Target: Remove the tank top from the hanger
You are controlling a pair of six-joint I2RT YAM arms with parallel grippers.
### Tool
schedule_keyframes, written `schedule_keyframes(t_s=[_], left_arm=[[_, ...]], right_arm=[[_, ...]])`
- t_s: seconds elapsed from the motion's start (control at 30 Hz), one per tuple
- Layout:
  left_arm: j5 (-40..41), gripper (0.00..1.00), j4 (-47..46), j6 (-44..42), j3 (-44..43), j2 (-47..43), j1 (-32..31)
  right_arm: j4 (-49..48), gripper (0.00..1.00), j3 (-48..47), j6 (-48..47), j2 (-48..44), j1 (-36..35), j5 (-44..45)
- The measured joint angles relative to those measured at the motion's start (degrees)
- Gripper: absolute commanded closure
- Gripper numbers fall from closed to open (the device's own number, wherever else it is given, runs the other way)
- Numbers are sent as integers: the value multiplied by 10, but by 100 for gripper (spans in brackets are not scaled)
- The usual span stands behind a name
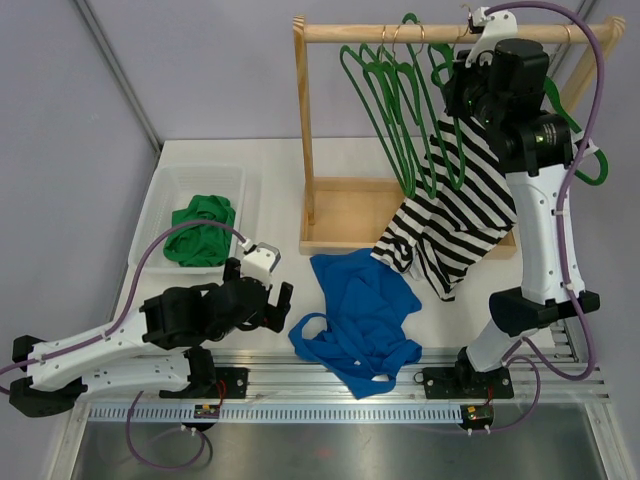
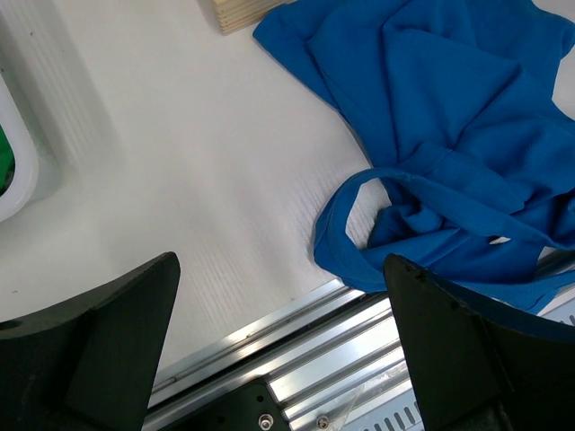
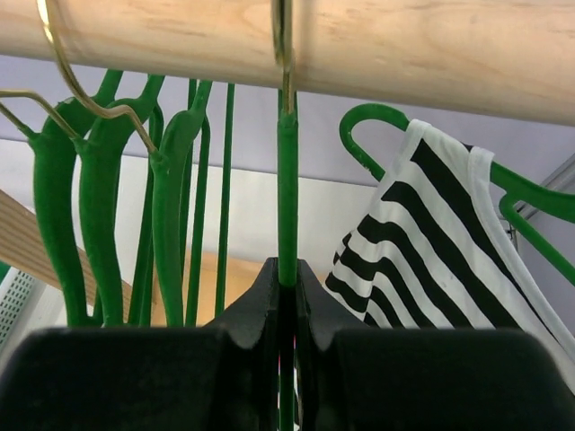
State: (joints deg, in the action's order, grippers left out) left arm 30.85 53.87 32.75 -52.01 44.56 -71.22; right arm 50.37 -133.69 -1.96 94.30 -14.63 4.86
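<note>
The black-and-white striped tank top [image 1: 455, 215] hangs from a green hanger [image 3: 287, 197] on the wooden rod [image 1: 400, 33], its lower end draping onto the rack base. In the right wrist view one strap of the tank top [image 3: 431, 242] lies over the hanger's right arm. My right gripper [image 3: 287, 278], up near the rod [image 1: 470, 70], is shut on another, empty hanger well below its hook. My left gripper [image 1: 265, 300] is raised over the table's front part, open and empty [image 2: 280, 262], beside a blue garment.
A crumpled blue garment [image 1: 360, 310] lies on the table in front of the rack [image 2: 431, 135]. Several empty green hangers [image 1: 385, 100] hang left of the held one. A white bin [image 1: 165, 195] at the left holds a green garment [image 1: 203, 230]. The wooden rack base [image 1: 345, 215] is behind.
</note>
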Motion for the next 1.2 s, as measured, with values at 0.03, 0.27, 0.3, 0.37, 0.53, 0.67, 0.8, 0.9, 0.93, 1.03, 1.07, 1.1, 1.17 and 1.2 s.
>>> schedule_keyframes(t_s=[0.03,0.27,0.3,0.37,0.53,0.67,0.8,0.9,0.93,1.03,1.07,1.1,1.17,1.2], left_arm=[[-1,1,0,0,0,0,0],[-5,1,0,-2,0,0,0],[-5,1,0,-2,0,1,0],[-5,1,-2,-2,0,2,0],[-5,1,-12,-2,0,11,0],[-10,1,-28,-1,0,39,0],[-20,1,-59,1,-7,85,0],[-25,1,-92,5,-25,139,0],[-29,1,-107,6,-32,160,0],[-45,1,-156,6,-49,226,0],[-52,1,-172,6,-54,254,0],[-57,1,-187,6,-61,282,0],[-69,1,-209,7,-73,338,0],[-74,1,-218,7,-77,363,0]], right_arm=[[0,100,-6,0,9,-1,0],[2,100,5,-2,32,-32,21],[0,100,13,-2,32,-36,23],[-1,100,27,-2,32,-42,30],[-21,92,43,-1,30,-44,45],[-20,55,45,4,25,-45,55],[-10,28,52,10,5,-45,68],[-3,15,74,13,-37,-45,79],[-3,11,85,16,-58,-45,82],[-1,1,130,29,-134,-45,97],[-2,1,151,34,-165,-45,106],[0,0,170,39,-196,-45,112],[-6,0,213,50,-264,-45,115],[-6,1,228,54,-288,-45,115]])
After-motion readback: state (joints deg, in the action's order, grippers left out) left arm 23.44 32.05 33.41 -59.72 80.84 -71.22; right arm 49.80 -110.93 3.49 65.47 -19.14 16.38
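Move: The rack's bar, to which the right hand is taking the emptied green hanger, is about 3 cm ahead of that hand and 8 cm above, neither left nor right. The hung empty hangers are 9 cm left, 3 ahead and 5 lower; the striped tank top is some 5 right, 4 ahead, 15 lower. The blue tank top lies about 16 cm right of the left hand, level with it, 15 below; the white basket is 22 ahead, 17 left. The green hanger, still pinched in the right fingers, is lowered about 4 cm and carried some 3 cm left and a little forward onto the bar. The fingers then open wide and back off some 16 cm, rising and drifting right. The left hand, staying wide open, sweeps 14 cm right over the blue tank top, sinking 7 cm. ##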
